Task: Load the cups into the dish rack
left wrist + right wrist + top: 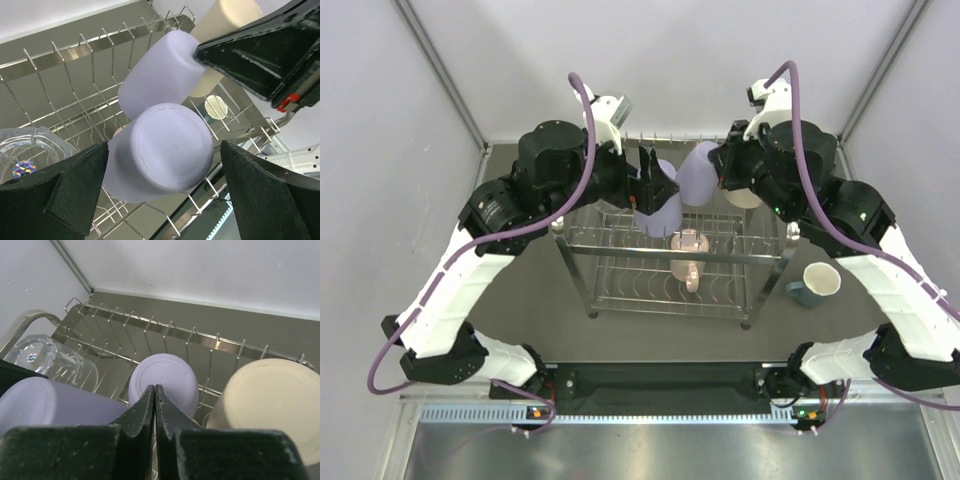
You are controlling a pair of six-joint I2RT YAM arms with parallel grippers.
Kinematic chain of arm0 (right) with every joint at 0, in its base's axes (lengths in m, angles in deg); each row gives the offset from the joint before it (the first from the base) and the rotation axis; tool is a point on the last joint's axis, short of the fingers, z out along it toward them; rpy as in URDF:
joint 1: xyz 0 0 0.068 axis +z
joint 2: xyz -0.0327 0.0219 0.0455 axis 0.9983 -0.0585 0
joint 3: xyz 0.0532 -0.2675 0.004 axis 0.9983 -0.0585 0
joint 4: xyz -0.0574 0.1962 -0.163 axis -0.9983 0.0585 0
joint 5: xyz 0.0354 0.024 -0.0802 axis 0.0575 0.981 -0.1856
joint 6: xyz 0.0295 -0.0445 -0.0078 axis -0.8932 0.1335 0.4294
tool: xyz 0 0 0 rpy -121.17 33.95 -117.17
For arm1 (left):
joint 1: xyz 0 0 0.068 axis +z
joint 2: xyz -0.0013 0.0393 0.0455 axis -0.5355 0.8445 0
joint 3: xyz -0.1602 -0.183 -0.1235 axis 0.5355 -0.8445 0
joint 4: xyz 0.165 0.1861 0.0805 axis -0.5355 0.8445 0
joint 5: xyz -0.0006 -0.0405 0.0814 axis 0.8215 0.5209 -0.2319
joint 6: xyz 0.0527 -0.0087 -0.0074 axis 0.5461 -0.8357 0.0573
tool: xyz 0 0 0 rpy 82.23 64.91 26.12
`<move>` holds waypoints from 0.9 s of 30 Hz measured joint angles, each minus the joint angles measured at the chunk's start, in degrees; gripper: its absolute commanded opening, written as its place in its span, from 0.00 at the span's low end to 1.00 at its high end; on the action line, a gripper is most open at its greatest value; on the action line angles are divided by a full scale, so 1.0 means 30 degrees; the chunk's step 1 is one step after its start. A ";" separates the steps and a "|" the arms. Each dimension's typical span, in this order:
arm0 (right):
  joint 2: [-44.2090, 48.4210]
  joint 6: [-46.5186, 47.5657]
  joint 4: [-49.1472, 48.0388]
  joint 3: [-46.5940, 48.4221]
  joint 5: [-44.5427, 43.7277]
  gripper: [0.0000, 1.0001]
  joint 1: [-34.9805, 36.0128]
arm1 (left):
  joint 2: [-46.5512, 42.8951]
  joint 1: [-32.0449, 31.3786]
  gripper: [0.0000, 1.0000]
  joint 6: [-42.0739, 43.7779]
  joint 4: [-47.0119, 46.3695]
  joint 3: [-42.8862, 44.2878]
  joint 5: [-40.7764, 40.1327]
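The chrome dish rack [620, 252] stands mid-table. My left gripper [655, 193] is open, its fingers on either side of the base of a lavender tumbler [170, 135] lying on the upper tier, with a gap at the right finger. A second lavender tumbler [160, 75] lies just behind it, next to the beige tumbler [272, 400]. My right gripper [154, 388] is shut and empty, its tips in front of that second tumbler's base [170, 372]. The clear glass [40, 355] sits at the tier's left. The pink mug [688, 245] is in the rack. The teal mug [817, 283] stands on the table.
Both arms crowd over the rack's back half, and the right gripper's fingers [250, 55] show close in the left wrist view. Grey walls enclose the table on three sides. The teal mug is right of the rack's right legs.
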 measured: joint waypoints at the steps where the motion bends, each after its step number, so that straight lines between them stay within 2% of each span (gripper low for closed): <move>1: -0.0080 -0.0007 -0.0131 0.0000 0.0138 0.00 0.0000 | -0.0066 0.0000 0.98 -0.0095 -0.0087 -0.0022 0.0007; 18: -0.1253 -0.0146 -0.1683 0.0168 0.1333 0.00 -0.0015 | -0.2521 0.0000 0.98 -0.1311 -0.2521 -0.0466 0.0000; 27: -0.1712 0.0211 -0.0984 0.1435 0.1166 0.01 -0.0029 | -0.3249 0.0000 0.98 -0.1938 -0.2900 -0.1202 -0.0197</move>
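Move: The lavender cup I have just let go of stands upside down between my open left fingers, its middle about 5 cm below my left hand and 1 cm back and to the right. The second lavender cup is some 7 cm right of my left hand and 2 cm ahead; the glass is level with it, about 9 cm left. From my closed right fingertips, that second cup's middle is about 4 cm left, 1 cm ahead and 4 cm down, with the cream cup about 5 cm right and 1 cm back. With my shut right fingertips I keep pushing against the base end of the second lavender cup, going left about 3 cm and a little forward, then starting to rise. Meanwhile my left hand, fingers still wide open, lifts some 7 cm off the first cup while drawing back and left, and its fingers tip up about 15 degrees towards level. ##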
